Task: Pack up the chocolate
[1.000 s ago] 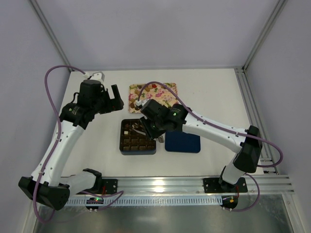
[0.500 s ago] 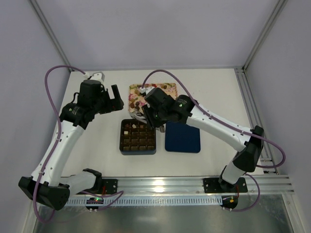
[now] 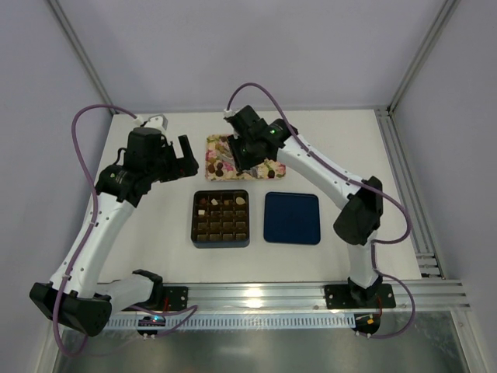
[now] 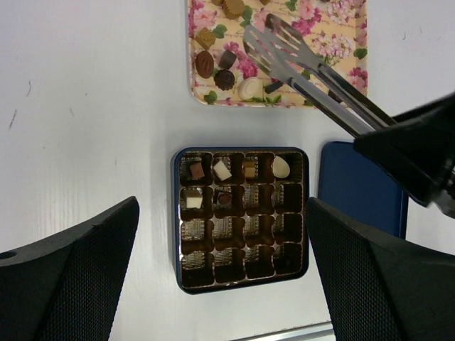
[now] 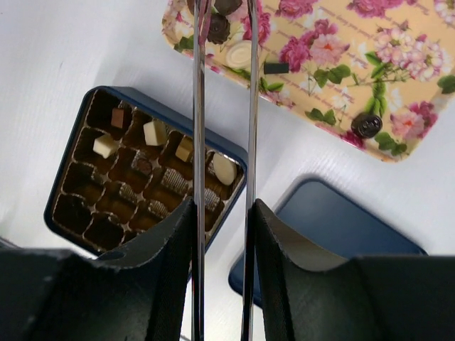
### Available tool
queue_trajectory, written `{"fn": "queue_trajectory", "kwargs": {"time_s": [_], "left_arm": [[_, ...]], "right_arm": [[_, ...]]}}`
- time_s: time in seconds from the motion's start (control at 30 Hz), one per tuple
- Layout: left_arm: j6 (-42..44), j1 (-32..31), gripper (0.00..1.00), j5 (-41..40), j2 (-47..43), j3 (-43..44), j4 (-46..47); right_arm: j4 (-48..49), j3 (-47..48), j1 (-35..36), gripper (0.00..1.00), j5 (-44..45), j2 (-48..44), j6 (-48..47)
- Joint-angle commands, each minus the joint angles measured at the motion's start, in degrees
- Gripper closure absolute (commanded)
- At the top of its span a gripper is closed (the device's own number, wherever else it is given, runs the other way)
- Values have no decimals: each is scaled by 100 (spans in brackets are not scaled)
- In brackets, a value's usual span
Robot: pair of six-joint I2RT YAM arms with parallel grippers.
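Note:
Loose chocolate (image 4: 213,67) lies on the left part of a floral tray (image 3: 273,167), with one dark piece (image 5: 366,125) farther right. Several pieces (image 4: 222,169) sit in the top two rows of the dark 4x4 box (image 3: 221,219). My right gripper (image 3: 242,151) is shut on metal tongs (image 4: 306,67), whose blades stand apart over the tray's chocolates; in the right wrist view the tong arms (image 5: 198,142) run between my fingers (image 5: 170,234). My left gripper (image 4: 222,206) hangs open, high above the table, left of and behind the box (image 4: 242,209), holding nothing.
A flat navy lid (image 3: 292,218) lies just right of the box. The floral tray (image 4: 334,42) sits behind both. Metal frame rails (image 3: 404,179) run along the table's right and near edges.
My right arm has swung back from over the box to over the floral tray, carrying the tongs. The box is now uncovered. The left arm has not moved.

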Motion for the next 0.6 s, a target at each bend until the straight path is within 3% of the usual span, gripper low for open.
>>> {"fn": "queue_trajectory", "kwargs": {"time_s": [0.0,0.57], "left_arm": [[0,35,3,15,-72,58,113],[88,44,3,-12,-46,40,95]], "right_arm": [[-142,702,-8,60,-171,371,-156],[-45,782,-25,60,-347,1005,29]]}}
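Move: From the right hand, which still holds the tongs, the small dark square chocolate on the flowered tray lies about 11 cm ahead, 10 cm left and 19 cm below. The dark round chocolate is some 3 cm nearer than it, and the oval brown one 3 cm to its left and 1 cm nearer; the white round one lies 7 cm ahead and 7 cm left of the hand. From the left hand the dark square is roughly 18 cm ahead, 7 cm right, 26 cm down. Lower the right gripper about 5 cm, drifting some 2 cm left, so the tong tips come down towards the dark square chocolate near the tray's near-left corner. Tip the hand about 5 degrees steeper on the way, then hold it there. Keep the grip on the tongs unchanged, prongs still apart. ##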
